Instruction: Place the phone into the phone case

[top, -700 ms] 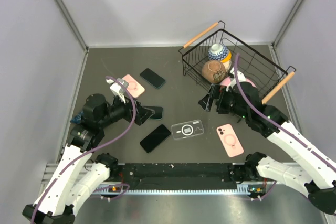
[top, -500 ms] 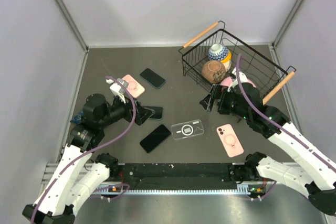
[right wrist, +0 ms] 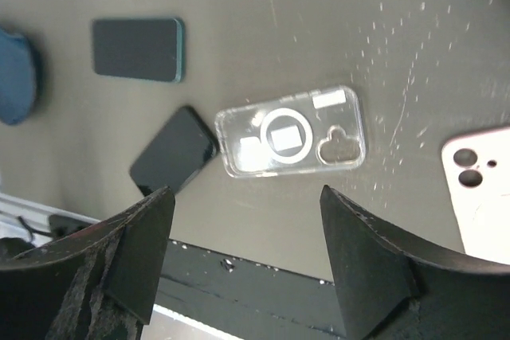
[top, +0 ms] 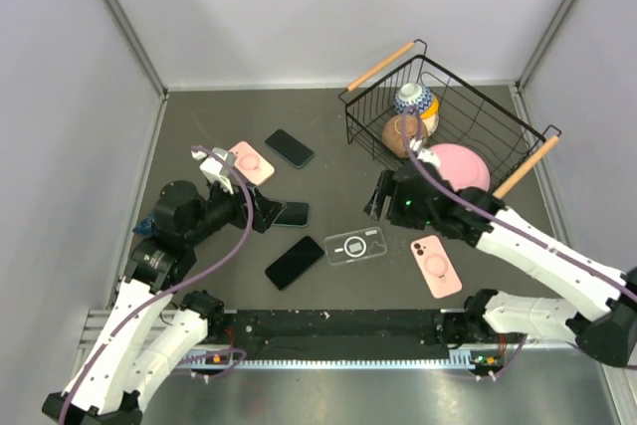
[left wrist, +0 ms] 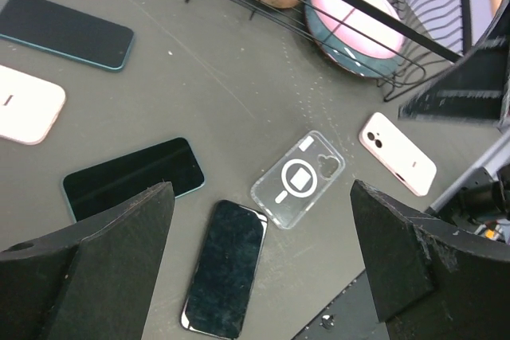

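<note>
A clear phone case (top: pixel 355 245) with a white ring lies flat on the dark table; it shows in the left wrist view (left wrist: pixel 298 179) and the right wrist view (right wrist: pixel 292 141). A black phone (top: pixel 294 262) lies face up just left of it, seen too in the left wrist view (left wrist: pixel 225 269) and the right wrist view (right wrist: pixel 174 152). My left gripper (top: pixel 269 212) is open and empty, above a second dark phone (top: pixel 291 213). My right gripper (top: pixel 383 196) is open and empty, hovering just behind the clear case.
A pink-backed phone (top: pixel 435 266) lies right of the clear case. Another pink case (top: pixel 250 162) and a teal-edged phone (top: pixel 289 147) lie at the back left. A black wire basket (top: pixel 438 126) with bowls and a pink dish stands at the back right.
My right arm has swung left and forward, bringing its gripper nearer the clear case and uncovering the pink dish in the basket. My left gripper has shifted slightly.
</note>
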You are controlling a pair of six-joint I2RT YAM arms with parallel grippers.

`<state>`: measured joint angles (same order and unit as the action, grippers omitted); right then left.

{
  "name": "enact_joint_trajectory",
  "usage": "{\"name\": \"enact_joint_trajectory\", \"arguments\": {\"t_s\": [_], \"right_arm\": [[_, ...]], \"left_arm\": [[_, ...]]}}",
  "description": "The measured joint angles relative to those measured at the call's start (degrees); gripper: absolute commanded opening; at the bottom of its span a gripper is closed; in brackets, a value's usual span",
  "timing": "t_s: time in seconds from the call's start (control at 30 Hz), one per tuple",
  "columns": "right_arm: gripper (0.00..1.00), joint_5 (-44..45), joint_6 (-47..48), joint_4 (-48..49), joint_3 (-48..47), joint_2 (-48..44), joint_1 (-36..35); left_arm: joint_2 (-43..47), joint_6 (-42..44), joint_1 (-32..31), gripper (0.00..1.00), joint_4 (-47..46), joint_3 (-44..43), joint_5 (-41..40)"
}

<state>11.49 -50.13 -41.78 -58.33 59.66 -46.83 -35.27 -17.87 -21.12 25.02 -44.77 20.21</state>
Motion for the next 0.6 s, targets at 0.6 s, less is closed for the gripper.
{"name": "enact_joint_trajectory", "arguments": {"t_s": [0.6], "right_arm": [[0.32,9.6,-31.9,-7.6,-0.2,23.4,-10.9]], "left_arm": [[-0.1,0.0,0.0,0.96,2.6,0.0,-7.7]]}}
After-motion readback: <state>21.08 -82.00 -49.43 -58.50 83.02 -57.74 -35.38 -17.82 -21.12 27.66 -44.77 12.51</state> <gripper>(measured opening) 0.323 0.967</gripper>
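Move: The clear phone case lies almost under the right hand, about 2 cm ahead, 3 cm to its left and 18 cm below. On the table around that case, the black phone is some 15 cm to its left and 4 cm nearer; the teal-edged phone is about 16 cm left and 8 cm farther out; the pink case is roughly 20 cm right and 5 cm nearer. From the left hand, the clear case is about 20 cm right, 2 cm ahead and 24 cm down. Drop the right gripper quickly, about 12 cm, towards the clear case, easing slightly back and left as it sinks. Tip its fingers down and turn the wrist clockwise, some 20 degrees each, while narrowing the fingers from three-quarters open to about a third; stop above the table without gripping. Let the wide-open left gripper drift a couple of centimetres left, down and forward. ##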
